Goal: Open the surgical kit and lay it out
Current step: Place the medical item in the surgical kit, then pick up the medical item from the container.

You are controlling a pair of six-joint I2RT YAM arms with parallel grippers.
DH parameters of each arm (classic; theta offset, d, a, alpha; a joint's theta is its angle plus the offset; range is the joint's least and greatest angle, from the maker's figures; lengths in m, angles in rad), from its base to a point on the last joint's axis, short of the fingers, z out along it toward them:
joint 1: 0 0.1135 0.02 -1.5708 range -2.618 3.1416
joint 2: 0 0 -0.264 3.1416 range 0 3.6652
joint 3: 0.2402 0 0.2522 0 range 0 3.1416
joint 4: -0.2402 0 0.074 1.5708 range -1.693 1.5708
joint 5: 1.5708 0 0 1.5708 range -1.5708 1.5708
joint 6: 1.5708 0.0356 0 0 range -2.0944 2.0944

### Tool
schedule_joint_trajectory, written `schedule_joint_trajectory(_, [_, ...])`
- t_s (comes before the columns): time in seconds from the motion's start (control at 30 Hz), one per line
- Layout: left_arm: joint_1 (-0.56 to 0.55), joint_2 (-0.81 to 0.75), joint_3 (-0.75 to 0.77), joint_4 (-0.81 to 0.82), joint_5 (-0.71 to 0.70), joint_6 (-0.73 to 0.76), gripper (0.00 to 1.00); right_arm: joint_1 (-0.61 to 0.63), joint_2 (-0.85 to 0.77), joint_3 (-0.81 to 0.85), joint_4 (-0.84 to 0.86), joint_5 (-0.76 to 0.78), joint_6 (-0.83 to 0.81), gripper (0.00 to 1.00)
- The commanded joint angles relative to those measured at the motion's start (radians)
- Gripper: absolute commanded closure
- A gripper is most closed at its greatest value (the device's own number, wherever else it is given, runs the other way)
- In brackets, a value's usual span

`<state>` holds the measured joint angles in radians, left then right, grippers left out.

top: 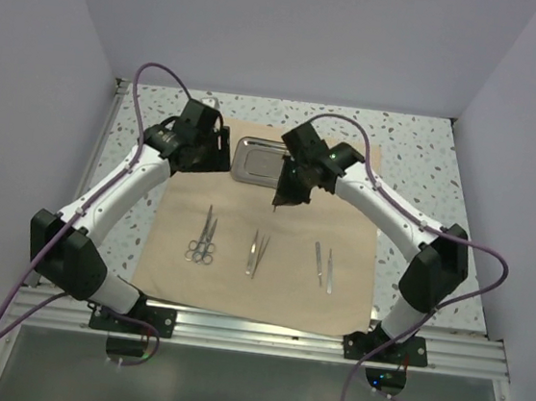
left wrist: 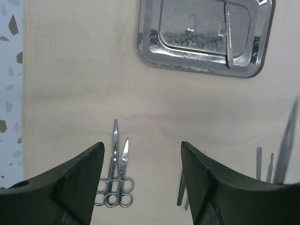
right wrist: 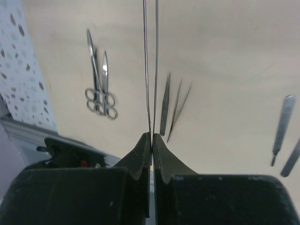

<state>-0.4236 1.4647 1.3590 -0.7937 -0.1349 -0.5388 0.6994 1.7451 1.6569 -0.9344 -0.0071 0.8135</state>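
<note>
The surgical kit's tan cloth (top: pixel 169 257) lies spread flat. The steel tray (top: pixel 244 171) stands at its far edge with one slim tool (left wrist: pixel 228 33) inside. Scissors and forceps (top: pixel 204 238) lie side by side on the left, tweezers (top: pixel 257 253) in the middle, two flat handles (top: pixel 324 265) on the right. My right gripper (right wrist: pixel 152 136) is shut on a thin two-bladed steel tool (right wrist: pixel 150 65), held above the cloth just in front of the tray. My left gripper (left wrist: pixel 143 150) hovers open and holds nothing, left of the tray (left wrist: pixel 150 51), above the scissors (left wrist: pixel 115 173).
Speckled tabletop (top: pixel 429 151) shows around the cloth. White walls close in the left, right and back. A metal rail (top: pixel 263 331) runs along the near edge, where both arm bases are bolted.
</note>
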Motion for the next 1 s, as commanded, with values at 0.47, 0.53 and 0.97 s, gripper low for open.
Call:
schedule_joint_trajectory(0.47, [0.011, 0.017, 0.197, -0.098, -0.055, -0.104, 0.30, 0.202, -0.002, -0.370, 0.259, -0.218, 0.167, 0.70])
schedule_joint_trajectory(0.53, [0.011, 0.008, 0.181, -0.096, -0.052, -0.108, 0.30, 0.204, -0.001, -0.373, 0.243, -0.215, 0.161, 0.43])
schedule_joint_trajectory(0.97, [-0.043, 0.253, 0.264, 0.013, 0.012, -0.098, 0.35, 0.132, -0.234, 0.036, -0.199, 0.212, -0.009, 0.23])
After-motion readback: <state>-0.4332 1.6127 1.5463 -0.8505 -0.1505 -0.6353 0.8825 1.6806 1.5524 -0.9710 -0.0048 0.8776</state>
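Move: The right hand holds thin tweezers above the mat, bound for the tweezers already laid out: the silver tweezers lie about 7 cm back, 3 cm left and 16 cm below it. The dark tweezers are 6 cm back and 5 left, the scissors pair 2 back and 17 left, and the nearer scalpel 6 back and 13 right, all on the mat. From the left hand the silver tweezers are roughly 11 cm back, 13 right and 17 below. The right hand carries its tweezers back about 11 cm, down 9 and some 4 cm left, its fingers tipping about 15 degrees more steeply down, then stops over the laid-out tweezers, opens wide to let go of them, and rises nearly 8 cm while easing 3 or 4 cm forward. Meanwhile the left hand, empty with fingers staying open, lifts about 5 cm, sinks 4 again and ends some 3 cm farther forward and slightly right, nearer the tray. ##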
